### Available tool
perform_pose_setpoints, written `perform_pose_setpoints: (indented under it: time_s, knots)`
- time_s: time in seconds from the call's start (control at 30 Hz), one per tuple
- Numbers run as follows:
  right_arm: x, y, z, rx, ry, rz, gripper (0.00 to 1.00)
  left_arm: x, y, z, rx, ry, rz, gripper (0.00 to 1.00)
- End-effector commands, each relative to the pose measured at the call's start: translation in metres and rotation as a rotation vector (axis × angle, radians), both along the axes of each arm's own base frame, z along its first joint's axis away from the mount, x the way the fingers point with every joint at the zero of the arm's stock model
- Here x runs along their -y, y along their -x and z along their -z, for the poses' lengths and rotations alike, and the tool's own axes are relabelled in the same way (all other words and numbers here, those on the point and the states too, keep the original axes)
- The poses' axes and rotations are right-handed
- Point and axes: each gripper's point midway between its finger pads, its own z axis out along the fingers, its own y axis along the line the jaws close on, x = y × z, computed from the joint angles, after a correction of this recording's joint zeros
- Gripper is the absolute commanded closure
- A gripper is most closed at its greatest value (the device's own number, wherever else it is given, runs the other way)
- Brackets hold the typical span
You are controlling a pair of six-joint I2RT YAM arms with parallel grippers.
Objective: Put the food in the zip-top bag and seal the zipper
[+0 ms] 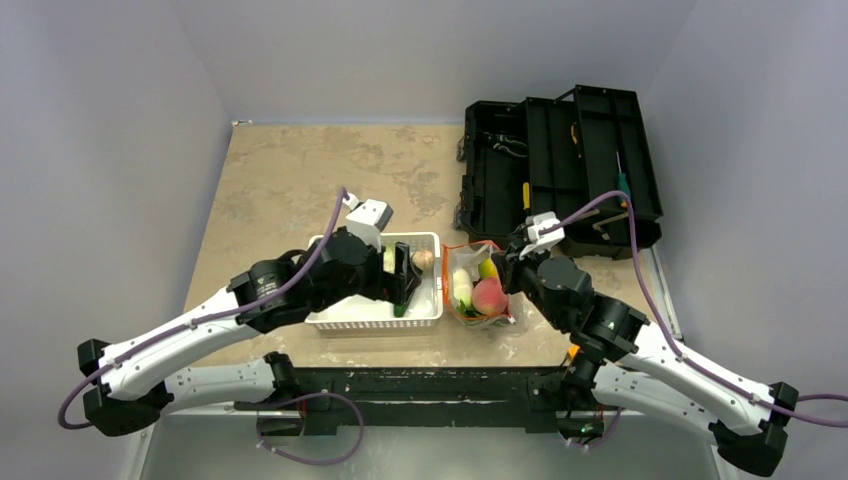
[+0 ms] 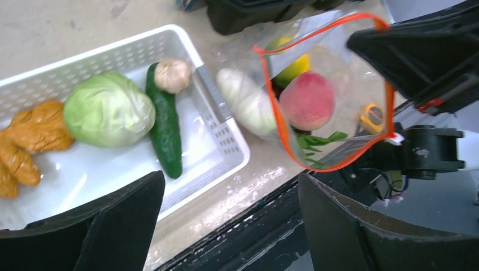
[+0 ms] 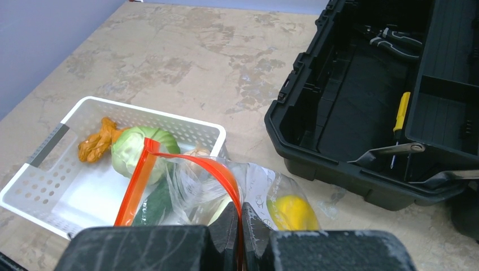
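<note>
The clear zip-top bag (image 1: 478,290) lies just right of the white basket (image 1: 340,320), its mouth held up and open. Inside it I see a pink peach (image 2: 308,100), a white radish (image 2: 245,104) and a yellow-green mango (image 2: 291,68). My right gripper (image 3: 241,223) is shut on the orange-red zipper (image 3: 223,172) at the mouth's rim; a white slider (image 2: 397,137) sits at one end. Still in the basket are a green cabbage (image 2: 108,109), a cucumber (image 2: 165,127), a garlic bulb (image 2: 172,75) and orange pieces (image 2: 22,144). My left gripper (image 2: 226,226) hovers open and empty over the basket's right end.
An open black toolbox (image 1: 560,170) with hand tools stands at the back right, close behind the bag. The basket's near wall (image 2: 226,164) sits a little back from the table's front edge, with a clear strip of table between it and the black arm rail (image 1: 420,385).
</note>
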Motion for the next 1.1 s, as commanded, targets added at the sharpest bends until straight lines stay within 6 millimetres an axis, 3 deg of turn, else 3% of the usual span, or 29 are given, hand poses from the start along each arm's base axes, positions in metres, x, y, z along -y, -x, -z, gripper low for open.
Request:
perform_pose_setpoints:
  time_s: [0.0, 0.2, 0.4, 0.53, 0.7, 0.87, 1.07]
  knots:
    - [-0.005, -0.002, -0.010, 0.025, -0.030, -0.009, 1.00, -0.024, -0.006, 0.019, -0.034, -0.005, -0.124, 0.13]
    - [-0.002, -0.001, -0.010, 0.027, -0.040, -0.003, 1.00, -0.009, -0.018, 0.052, -0.182, 0.127, -0.143, 0.18]
    - [0.002, 0.001, -0.012, 0.029, -0.041, 0.002, 1.00, -0.024, -0.038, 0.084, -0.257, 0.070, -0.290, 0.14]
    - [0.001, 0.001, -0.014, 0.034, -0.045, 0.001, 1.00, -0.029, -0.052, 0.091, -0.293, 0.093, -0.336, 0.09]
    - [-0.001, 0.000, -0.012, 0.029, -0.038, -0.001, 1.00, -0.017, -0.068, 0.094, -0.306, 0.106, -0.310, 0.09]
    - [-0.001, 0.000, -0.014, 0.034, -0.039, -0.004, 1.00, 0.025, -0.083, 0.086, -0.307, 0.183, -0.177, 0.20]
    - [0.000, 0.001, -0.013, 0.029, -0.038, -0.001, 1.00, 0.048, -0.103, 0.096, -0.327, 0.138, -0.142, 0.40]
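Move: The garlic sits on the far end of the cucumber, by the basket's right wall, about 16 cm ahead of the left hand, 5 cm to its right and 18 cm below. The cabbage is some 9 cm left of the garlic and 1 cm nearer; the cucumber's middle is 6 cm nearer and 2 cm left of it. The open bag stands about 12 cm right of the garlic and 5 cm nearer. From the right hand, the garlic lies some 11 cm ahead, 15 cm left and 15 cm lower. Towards the garlic, the left hand sinks about 13 cm while reaching some 8 cm forward; it drifts a little left at first, then swings back right by about 6 cm late on. The fingers tip down some 20 degrees, and from wide open begin to narrow, still above the basket and touching nothing. The right hand stays in place, its shut fingers keeping their pinch on the bag's rim. ##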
